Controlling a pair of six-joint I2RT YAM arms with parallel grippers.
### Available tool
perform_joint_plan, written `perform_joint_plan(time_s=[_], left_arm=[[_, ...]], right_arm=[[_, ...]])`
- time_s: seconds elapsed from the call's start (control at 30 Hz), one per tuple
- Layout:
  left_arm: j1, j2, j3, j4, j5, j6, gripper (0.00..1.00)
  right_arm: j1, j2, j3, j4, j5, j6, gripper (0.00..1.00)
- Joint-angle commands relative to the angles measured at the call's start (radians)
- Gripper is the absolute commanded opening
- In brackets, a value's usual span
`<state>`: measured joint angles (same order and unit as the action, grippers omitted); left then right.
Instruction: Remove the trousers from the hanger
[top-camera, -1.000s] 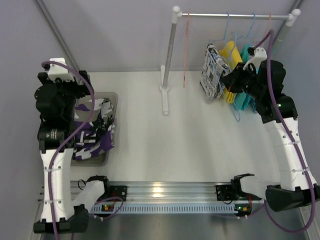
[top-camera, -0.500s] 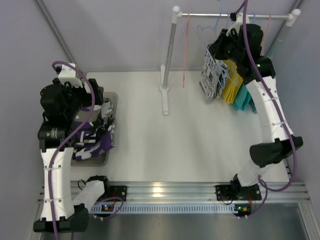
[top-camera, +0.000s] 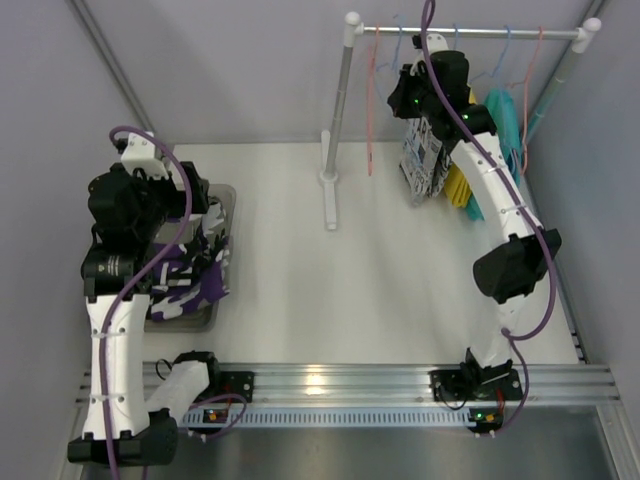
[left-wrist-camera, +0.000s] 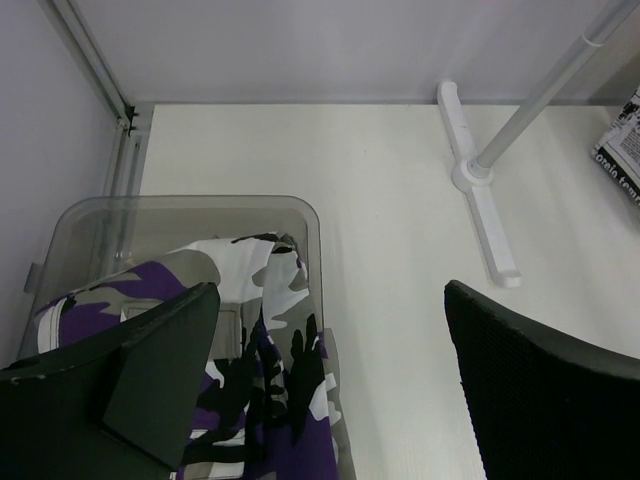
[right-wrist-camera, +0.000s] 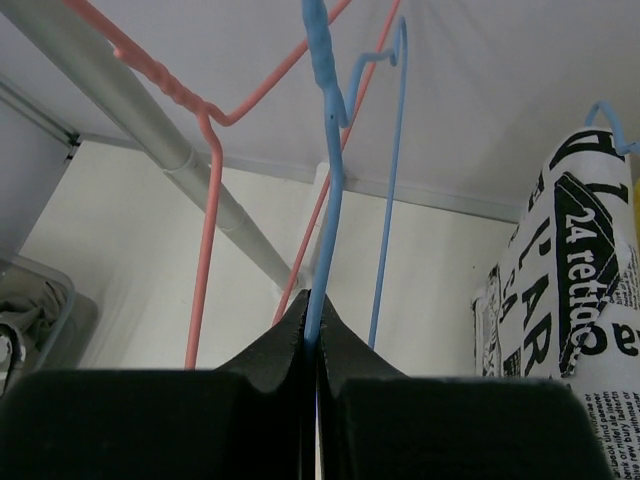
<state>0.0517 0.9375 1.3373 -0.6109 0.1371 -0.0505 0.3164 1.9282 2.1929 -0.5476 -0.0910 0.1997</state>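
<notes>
Purple camouflage trousers (top-camera: 185, 265) lie bunched in a clear bin (top-camera: 226, 192) at the left, also seen in the left wrist view (left-wrist-camera: 270, 330). My left gripper (top-camera: 192, 200) hovers open over the bin's right side (left-wrist-camera: 330, 400), with nothing between its fingers. My right gripper (top-camera: 408, 88) is raised beside the rail (top-camera: 470, 32) and shut on the wire of a bare blue hanger (right-wrist-camera: 325, 150), the jaws (right-wrist-camera: 315, 305) pinching it below the twisted neck. A pink hanger (right-wrist-camera: 205, 250) hangs empty to its left.
Newsprint-patterned trousers (top-camera: 425, 150), a yellow pair (top-camera: 458, 185) and a teal pair (top-camera: 505, 120) hang from the rail. The rack's white post (top-camera: 340, 110) and foot (top-camera: 329, 195) stand mid-table. Grey walls close in on the left and right.
My right arm has swung left along the rail, from beside the teal trousers to the newsprint pair. The left gripper has edged slightly right over the bin, still open.
</notes>
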Motion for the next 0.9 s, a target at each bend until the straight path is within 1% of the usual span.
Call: perform_joint_plan(time_s=[0.0, 0.07, 0.13, 0.17, 0.27, 0.3, 0.4, 0.43, 0.47, 0.5, 0.53, 0.57, 0.6, 0.63, 0.67, 0.7, 0.73, 0.77, 0.83, 0.87], left_arm=[[0.004, -0.022, -0.006, -0.003, -0.013, -0.005, 0.99], [0.002, -0.017, -0.003, -0.012, -0.010, -0.008, 0.99], [0.002, -0.006, 0.013, -0.026, 0.005, -0.006, 0.99], [0.002, 0.015, 0.022, -0.053, 0.009, -0.006, 0.99], [0.004, 0.070, 0.068, -0.096, 0.016, 0.001, 0.99], [0.002, 0.087, 0.077, -0.117, 0.016, 0.012, 0.99], [0.000, 0.150, 0.123, -0.154, 0.090, 0.041, 0.99], [0.002, 0.170, 0.143, -0.167, 0.107, 0.043, 0.99], [0.000, 0.214, 0.192, -0.179, 0.134, 0.041, 0.99], [0.000, 0.243, 0.226, -0.197, 0.153, 0.043, 0.99], [0.000, 0.268, 0.264, -0.249, 0.174, 0.041, 0.99], [-0.001, 0.332, 0.302, -0.277, 0.209, 0.069, 0.99], [-0.001, 0.366, 0.385, -0.306, 0.225, 0.086, 0.99], [-0.003, 0.398, 0.423, -0.360, 0.239, 0.095, 0.99], [-0.010, 0.452, 0.456, -0.377, 0.242, 0.097, 0.99], [-0.016, 0.475, 0.503, -0.388, 0.222, 0.089, 0.99], [-0.024, 0.515, 0.519, -0.400, 0.214, 0.086, 0.99], [-0.047, 0.530, 0.534, -0.406, 0.197, 0.087, 0.99], [-0.116, 0.564, 0.562, -0.406, 0.110, 0.086, 0.99], [-0.184, 0.569, 0.562, -0.385, 0.075, 0.086, 0.99]], right_arm=[[0.021, -0.015, 0.031, 0.113, 0.002, -0.013, 0.00], [0.020, -0.017, 0.012, 0.112, 0.002, -0.005, 0.01], [0.020, -0.020, -0.005, 0.107, 0.000, 0.006, 0.09], [0.021, -0.026, -0.021, 0.106, -0.004, 0.007, 0.20], [0.020, -0.057, -0.056, 0.101, -0.009, 0.012, 0.36], [0.020, -0.069, -0.070, 0.100, -0.010, 0.010, 0.36], [0.015, -0.135, -0.134, 0.098, -0.001, 0.014, 0.38], [0.013, -0.182, -0.156, 0.101, -0.003, 0.009, 0.40], [0.012, -0.211, -0.213, 0.110, 0.003, 0.007, 0.45], [0.010, -0.244, -0.254, 0.133, 0.005, 0.006, 0.46], [0.010, -0.315, -0.290, 0.152, 0.005, 0.004, 0.49], [0.007, -0.357, -0.373, 0.170, 0.013, 0.001, 0.53], [0.009, -0.442, -0.419, 0.207, 0.016, 0.000, 0.54], [0.007, -0.483, -0.459, 0.222, 0.019, -0.003, 0.55], [0.009, -0.526, -0.537, 0.235, 0.031, -0.008, 0.59], [0.007, -0.563, -0.571, 0.245, 0.034, -0.013, 0.63], [0.009, -0.633, -0.622, 0.242, 0.039, -0.019, 0.66], [0.009, -0.665, -0.640, 0.236, 0.046, -0.029, 0.72], [0.009, -0.746, -0.691, 0.204, 0.060, -0.031, 0.79], [0.007, -0.771, -0.706, 0.192, 0.069, -0.036, 0.86]])
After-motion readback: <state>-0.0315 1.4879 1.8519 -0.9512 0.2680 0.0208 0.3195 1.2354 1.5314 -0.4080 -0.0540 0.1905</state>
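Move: My right hand holds the empty blue hanger below the rail; the rail above the hanger is about 11 cm ahead and 11 cm up. The pink hanger is about 6 cm left and 10 cm ahead; the black-and-white trousers are 9 cm ahead, 10 cm right and lower, with yellow trousers 9 cm right of them. From my empty left hand those black-and-white trousers are some 29 cm ahead and 58 cm right, the rack's left post about 32 ahead and 38 right. I open my right fingers and let the blue hanger go, dip nearly 3 cm, then pull back from the rail about 16 cm and some 6 cm right, rising as I leave with the fingers still opening. Meanwhile my left hand, still wide open, heads forward and right towards the black-and-white trousers, sinking a little, its fingers tipping down some 20 degrees and turning clockwise. ##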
